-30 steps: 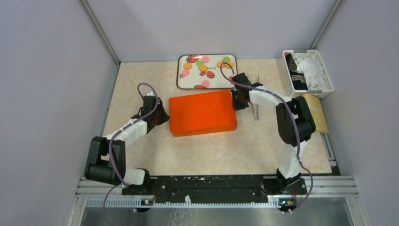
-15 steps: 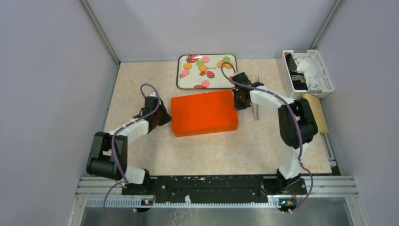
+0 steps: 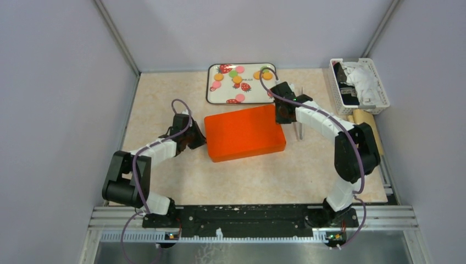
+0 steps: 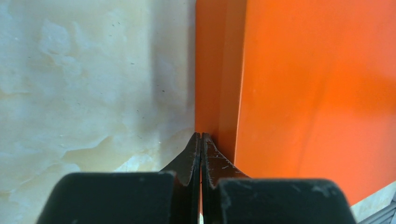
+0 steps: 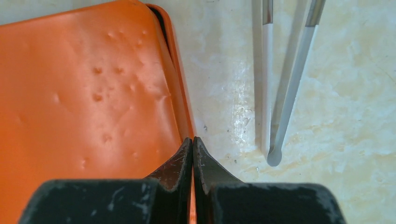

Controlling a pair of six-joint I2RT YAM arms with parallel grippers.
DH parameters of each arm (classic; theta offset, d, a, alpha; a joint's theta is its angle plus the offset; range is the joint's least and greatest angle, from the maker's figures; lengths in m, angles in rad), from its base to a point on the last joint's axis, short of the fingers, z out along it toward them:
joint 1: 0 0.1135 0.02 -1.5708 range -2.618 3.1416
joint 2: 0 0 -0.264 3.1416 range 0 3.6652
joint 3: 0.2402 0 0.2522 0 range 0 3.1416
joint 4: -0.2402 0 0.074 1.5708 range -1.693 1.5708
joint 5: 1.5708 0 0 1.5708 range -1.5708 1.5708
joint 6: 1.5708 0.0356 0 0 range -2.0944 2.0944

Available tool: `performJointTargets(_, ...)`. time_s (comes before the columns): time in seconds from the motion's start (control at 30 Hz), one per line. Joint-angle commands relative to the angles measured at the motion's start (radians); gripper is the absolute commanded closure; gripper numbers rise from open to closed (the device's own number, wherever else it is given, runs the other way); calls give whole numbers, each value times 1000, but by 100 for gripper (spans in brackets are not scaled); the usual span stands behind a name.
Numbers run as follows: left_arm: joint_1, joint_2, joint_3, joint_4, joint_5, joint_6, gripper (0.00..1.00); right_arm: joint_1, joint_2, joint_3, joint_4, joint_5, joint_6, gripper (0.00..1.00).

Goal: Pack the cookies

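The cookies [image 3: 237, 80] are small orange, green and pink discs lying on a strawberry-print tray [image 3: 255, 91] at the back. A closed orange box [image 3: 244, 132] lies mid-table, slightly askew. My left gripper [image 3: 199, 137] is at the box's left edge. In the left wrist view the left gripper [image 4: 201, 135] is shut, against the box's side [image 4: 217, 70]. My right gripper [image 3: 281, 113] is at the box's far right corner. In the right wrist view the right gripper [image 5: 192, 139] is shut on the box's rim [image 5: 180, 93].
Metal tongs [image 3: 299, 124] lie just right of the box, close beside my right fingers, and show in the right wrist view [image 5: 265, 93]. A white basket [image 3: 360, 85] of black and white items stands at the back right, a tan roll [image 3: 365, 118] below it. Walls enclose three sides.
The orange box has slid right and turned a little, and both grippers moved right with it, staying at its edges.
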Motion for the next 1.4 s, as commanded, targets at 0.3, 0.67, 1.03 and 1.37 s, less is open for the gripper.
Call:
performJointTargets(0.3,-30,9,5,99,121,-26,100,142,-111,36,-18,25,13,100)
performJointTargets(0.67,-30,14,6,106,129,-20,100,128,-34,-176,24,42,72,100)
performJointTargets(1.03,-30,14,2,114,140,-17,100,130,-164,-103,-9,202,103,100)
performJointTargets(1.37,-30,-22,5,92,139,-12,100,39,-341,-80,-78,268,117,100)
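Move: The lidded orange box's middle lies about 17 cm to the right of the left fingertips and 3 cm ahead, roughly level with them; from the right hand, at the lid's right edge, it is some 14 cm left, 3 cm back and 5 cm lower. The cookie tray's middle is about 25 cm ahead and 16 cm right of the left hand. From the right hand, the tray is 18 cm ahead, 16 cm left and 9 cm lower; the tongs are 8 cm right, 5 cm ahead and equally low. With shut fingers already against the box's left side, the left hand pushes it to the right by about 2.5 cm, then stays braced there. The right hand, also shut, lifts off the lid's right edge and swings about 5 cm left over the lid and a little back, comes down again some 3.5 cm to bear on the lid top, then goes back right to that edge and rises about 6 cm, fingertips tilting up and forward. ##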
